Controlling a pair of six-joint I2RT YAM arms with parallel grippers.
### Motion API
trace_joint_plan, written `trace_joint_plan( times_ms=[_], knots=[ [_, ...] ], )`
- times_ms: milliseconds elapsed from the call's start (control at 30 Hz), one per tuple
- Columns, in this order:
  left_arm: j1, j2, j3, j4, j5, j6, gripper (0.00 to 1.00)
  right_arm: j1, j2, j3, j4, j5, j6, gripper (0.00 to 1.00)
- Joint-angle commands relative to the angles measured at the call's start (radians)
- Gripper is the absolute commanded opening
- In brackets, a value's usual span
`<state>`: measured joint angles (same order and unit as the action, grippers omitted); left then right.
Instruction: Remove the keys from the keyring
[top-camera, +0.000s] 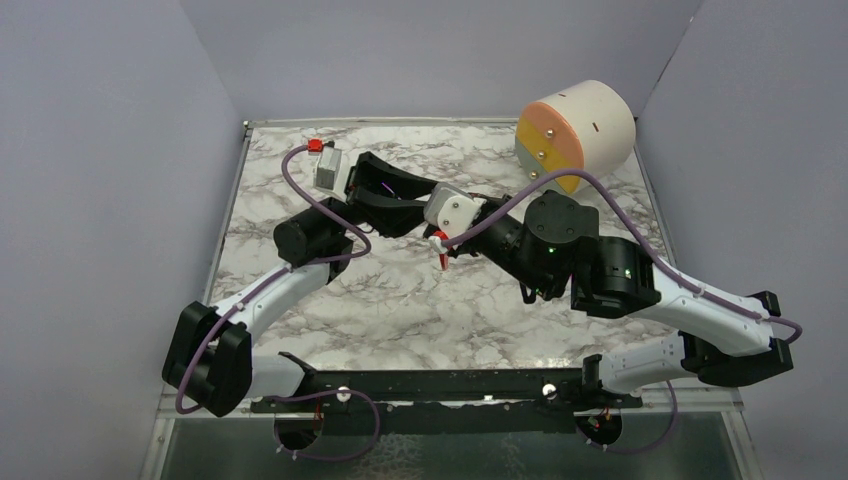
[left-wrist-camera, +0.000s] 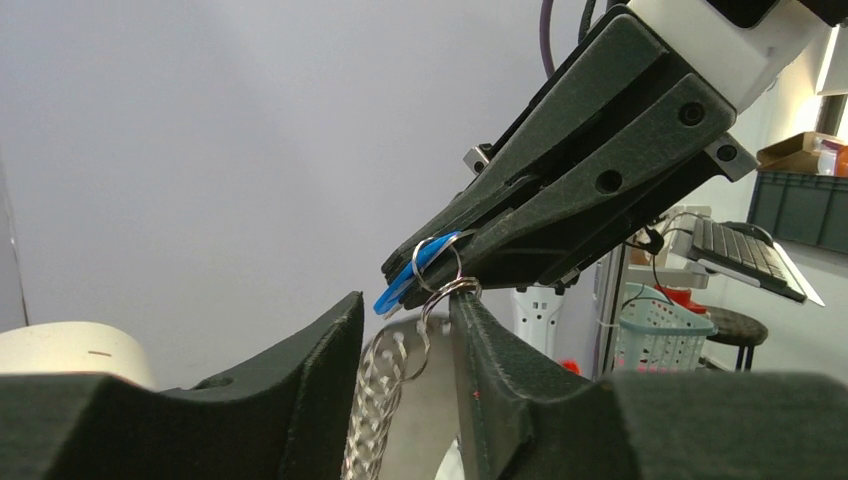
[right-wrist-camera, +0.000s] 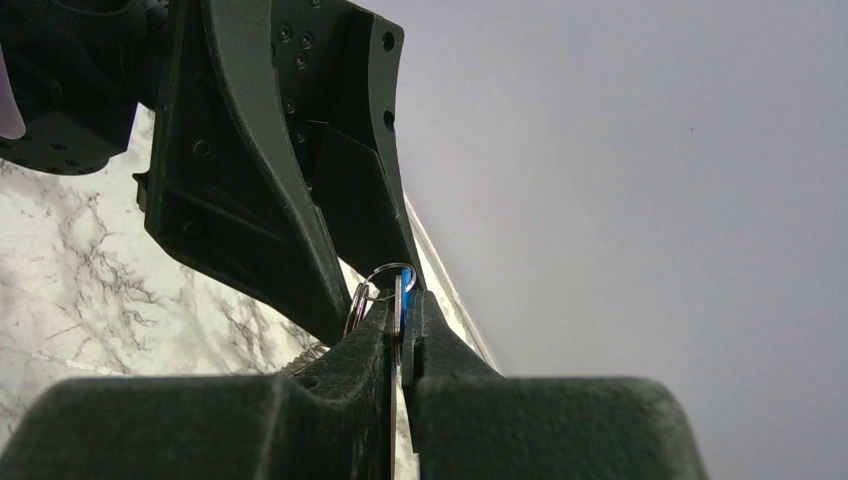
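Note:
My right gripper (right-wrist-camera: 402, 300) is shut on the tiny blue-headed key (right-wrist-camera: 403, 287), with a flat silvery key pinched beside it. In the left wrist view the right gripper (left-wrist-camera: 400, 272) comes in from the upper right with the blue key (left-wrist-camera: 400, 287) at its tip. A thin metal split ring (left-wrist-camera: 428, 312) hangs from the key against one fingertip (left-wrist-camera: 462, 300) of my left gripper (left-wrist-camera: 405, 300), which is open. A braided silvery cord (left-wrist-camera: 368, 400) hangs down between its fingers. From above, both grippers meet mid-table and the red keyring (top-camera: 440, 246) dangles under them. The other keys are hidden.
A round cream drawer unit with an orange-yellow face (top-camera: 575, 130) stands at the back right. The small grey box (top-camera: 328, 168) with a red plug (top-camera: 316, 145) on a purple cable is the camera on my left wrist. Grey walls close in on both sides.

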<state>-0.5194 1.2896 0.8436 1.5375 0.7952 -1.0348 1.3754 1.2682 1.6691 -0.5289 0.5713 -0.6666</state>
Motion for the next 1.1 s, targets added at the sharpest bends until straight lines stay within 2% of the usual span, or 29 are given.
trace_joint_plan(
  times_ms=[0,267,767,1067],
  knots=[
    [-0.004,-0.046,0.004,0.095,-0.036,0.048,0.38,0.005,-0.005,0.029,0.001,-0.001,0.013,0.01],
    [-0.004,-0.078,-0.005,0.023,-0.048,0.111,0.29,0.005,-0.001,0.03,0.013,0.011,0.001,0.01],
    [-0.004,-0.056,0.028,-0.086,-0.003,0.123,0.01,0.006,0.015,0.036,0.104,0.041,-0.057,0.01],
    [-0.004,-0.099,0.012,-0.23,-0.063,0.242,0.0,0.007,0.005,0.042,0.09,0.055,-0.047,0.01]
  ],
)
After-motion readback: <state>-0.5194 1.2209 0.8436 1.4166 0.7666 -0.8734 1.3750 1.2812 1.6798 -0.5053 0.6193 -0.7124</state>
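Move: Just off the left fingertips is the keyring's double ring, about 1 cm back, 2 cm right and 2 cm above the left hand. The blue key, shut in the right fingers, lies straight to the left hand's right by some 3 cm and 4 cm higher; the red-handled blade hangs roughly 4 cm back, 3 cm right and 7 cm below. From the right hand the double ring is about 1 cm ahead, 2 cm left and 2 cm lower. Closing from nearly half open to shut, the left fingers pinch the double ring at their tips. The left hand first rises about 1.5 cm, easing back and left 1 cm each with a tilt of some 5 degrees, then comes forward again by nearly 1.5 cm and sinks a little. The right hand keeps its hold on the blue key. ##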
